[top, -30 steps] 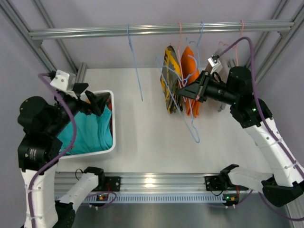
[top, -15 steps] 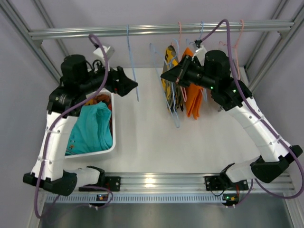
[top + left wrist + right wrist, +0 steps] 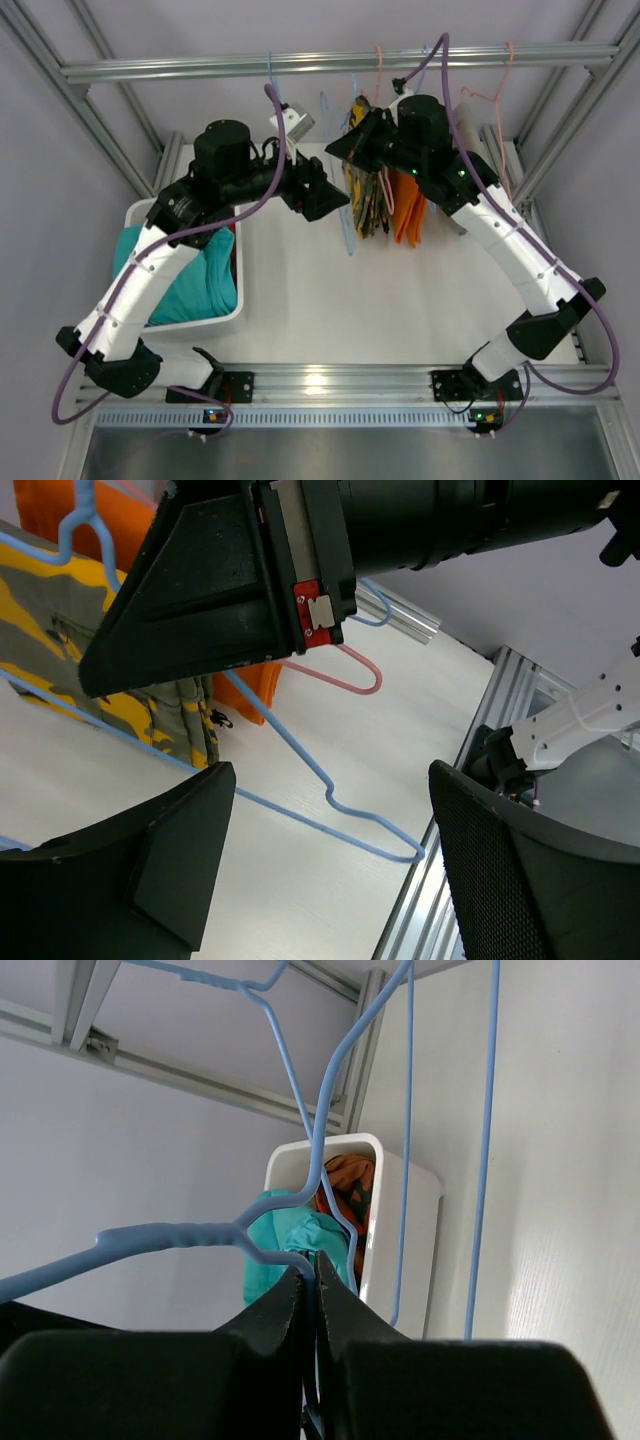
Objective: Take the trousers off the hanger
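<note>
Yellow-and-grey patterned trousers [image 3: 362, 200] hang on a pink hanger under the rail, next to an orange garment [image 3: 408, 212]. My right gripper [image 3: 347, 140] is shut on a blue hanger's wire near its neck [image 3: 300, 1260]. My left gripper [image 3: 330, 195] is open and empty just left of the patterned trousers. In the left wrist view the hanger's lower corner [image 3: 340, 805] lies between its fingers [image 3: 150, 870], with the patterned cloth [image 3: 110, 680] at the left. Teal trousers [image 3: 195, 280] and a patterned orange piece [image 3: 345, 1185] lie in the white bin [image 3: 240, 300].
The metal rail [image 3: 200, 68] crosses the back, with another blue hanger [image 3: 272, 70] and pink hangers [image 3: 505, 80] on it. A pink hanger [image 3: 345, 680] shows behind the blue one. Frame posts stand at both sides. The white bin [image 3: 405, 1220] sits at the table's left.
My left arm has swung from over the bin across to the hanging clothes. My right gripper has moved left and toward the rail, carrying the blue hanger with it.
</note>
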Available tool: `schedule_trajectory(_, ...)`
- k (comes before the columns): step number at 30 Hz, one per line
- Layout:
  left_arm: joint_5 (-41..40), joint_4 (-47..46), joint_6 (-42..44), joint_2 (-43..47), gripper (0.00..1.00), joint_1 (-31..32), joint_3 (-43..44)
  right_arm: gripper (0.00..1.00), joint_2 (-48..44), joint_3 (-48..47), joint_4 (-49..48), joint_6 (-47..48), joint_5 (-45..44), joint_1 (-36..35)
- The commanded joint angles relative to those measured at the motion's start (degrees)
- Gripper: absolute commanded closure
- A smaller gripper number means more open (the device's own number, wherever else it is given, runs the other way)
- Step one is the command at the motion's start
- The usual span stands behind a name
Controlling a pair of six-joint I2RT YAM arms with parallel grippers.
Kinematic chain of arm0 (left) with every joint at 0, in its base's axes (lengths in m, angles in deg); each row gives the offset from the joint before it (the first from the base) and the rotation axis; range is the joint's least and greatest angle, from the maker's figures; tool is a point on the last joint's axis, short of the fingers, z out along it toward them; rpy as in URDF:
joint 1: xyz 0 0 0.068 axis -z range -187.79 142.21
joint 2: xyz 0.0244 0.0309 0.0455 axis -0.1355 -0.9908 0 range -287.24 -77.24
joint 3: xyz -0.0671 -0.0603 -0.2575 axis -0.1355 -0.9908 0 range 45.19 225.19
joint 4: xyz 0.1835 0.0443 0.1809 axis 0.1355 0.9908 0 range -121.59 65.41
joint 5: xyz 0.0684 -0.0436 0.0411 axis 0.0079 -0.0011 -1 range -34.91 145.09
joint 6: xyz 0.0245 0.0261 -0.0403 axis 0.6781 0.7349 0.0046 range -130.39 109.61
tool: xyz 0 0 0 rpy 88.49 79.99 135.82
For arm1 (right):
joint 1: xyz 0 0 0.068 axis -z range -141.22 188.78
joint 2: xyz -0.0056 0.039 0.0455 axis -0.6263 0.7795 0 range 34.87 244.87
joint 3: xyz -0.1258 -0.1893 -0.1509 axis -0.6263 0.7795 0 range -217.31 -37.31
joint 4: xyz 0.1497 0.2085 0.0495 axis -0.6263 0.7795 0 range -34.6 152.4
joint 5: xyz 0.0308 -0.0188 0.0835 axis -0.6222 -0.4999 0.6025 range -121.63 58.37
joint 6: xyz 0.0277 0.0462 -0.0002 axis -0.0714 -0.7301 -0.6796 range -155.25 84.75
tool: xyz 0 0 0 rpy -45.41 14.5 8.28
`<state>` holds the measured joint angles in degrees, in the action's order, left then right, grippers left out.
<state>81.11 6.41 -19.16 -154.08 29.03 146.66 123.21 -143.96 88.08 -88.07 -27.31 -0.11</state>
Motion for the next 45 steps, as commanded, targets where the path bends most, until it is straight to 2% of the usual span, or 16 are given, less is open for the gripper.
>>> schedule_trajectory(1,-3.0,-4.9,-2.8,-2.0,0.18,0.9,0.7,1.00,0.0,-4.0,-0.7,-0.5,-2.8,-2.1)
schedule_trajectory(7,-6.1,-5.6,-5.1,-5.0,0.24,2.2,1.6,1.00,0.2,-4.6,-0.5,-0.4,-4.1,-2.9)
schedule_trajectory(11,-9.2,-5.3,-5.6,-6.0,0.35,2.3,2.2,1.00,0.1,-4.7,0.1,-0.1,-6.0,-3.1)
schedule_trajectory(15,-10.0,-5.7,-6.1,-5.5,0.58,2.4,2.2,1.00,-0.1,-4.4,0.4,0.1,-6.6,-3.2)
schedule_trajectory(16,-9.9,-5.7,-6.3,-5.1,0.73,2.4,2.0,1.00,-0.1,-4.4,0.1,0.2,-6.5,-3.2)
schedule_trajectory(18,-9.3,-5.7,-7.1,-4.6,0.87,2.4,1.6,1.00,0.0,-4.1,-0.4,0.5,-6.3,-3.1)
schedule_trajectory(19,-9.2,-5.8,-7.7,-3.9,1.00,2.4,1.5,1.00,-0.1,-3.5,-0.8,1.0,-6.1,-3.2)
schedule_trajectory(22,-9.3,-5.7,-10.4,-3.1,1.00,2.2,0.6,0.83,-0.5,-2.6,-2.3,1.6,-5.0,-3.2)
schedule_trajectory(23,-8.9,-5.7,-12.0,-3.0,1.00,1.9,0.2,0.64,-0.6,-2.3,-3.1,1.7,-4.7,-3.2)
schedule_trajectory(25,-7.7,-6.0,-13.5,-2.6,1.00,1.1,0.0,0.38,-1.3,-1.5,-3.6,2.4,-4.7,-3.1)
schedule_trajectory(26,-6.4,-6.2,-14.7,-2.5,1.00,0.8,-0.1,0.14,-1.6,-1.2,-4.2,2.7,-3.0,-3.0)
schedule_trajectory(28,-5.6,-7.4,-15.6,-2.4,1.00,0.4,-0.3,0.01,-3.0,0.6,-5.1,3.2,-2.1,-2.7)
schedule_trajectory(35,-5.4,-10.0,-19.3,-3.1,1.00,-1.0,-0.7,0.00,-10.0,6.8,-7.3,6.8,-0.5,-1.6)
schedule_trajectory(40,-1.1,-11.3,-24.5,-6.9,1.00,-6.5,1.4,0.01,-18.4,15.1,-14.5,10.4,0.0,-1.5)
schedule_trajectory(45,-0.2,-11.4,-23.0,-11.1,1.00,-8.5,5.5,0.01,-23.1,17.3,-15.8,16.7,-0.1,-1.5)
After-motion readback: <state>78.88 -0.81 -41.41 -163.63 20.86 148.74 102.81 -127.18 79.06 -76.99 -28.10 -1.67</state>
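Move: The empty blue hanger hooked on the rail is already pinched in the right fingers. The stretch for the left gripper to take lies about 4 cm ahead of the left hand, 2 cm right and 4 cm below; from the right hand, some 4 cm back, 2 cm right and 6 cm below. From the left hand, the camouflage trousers hang about 7 cm right, 5 cm ahead, 8 cm lower; the orange trousers 15 cm right, 4 cm ahead, 10 cm lower. Bring the open left gripper forward and down about 4 cm each, slightly right, under the right gripper and shut it on the blue hanger's bar. Raise it a little, keeping the pinch, while the right fingers open wide and let go; then draw the right hand back, right and up, and push the left some 5 cm forward with the hanger. ##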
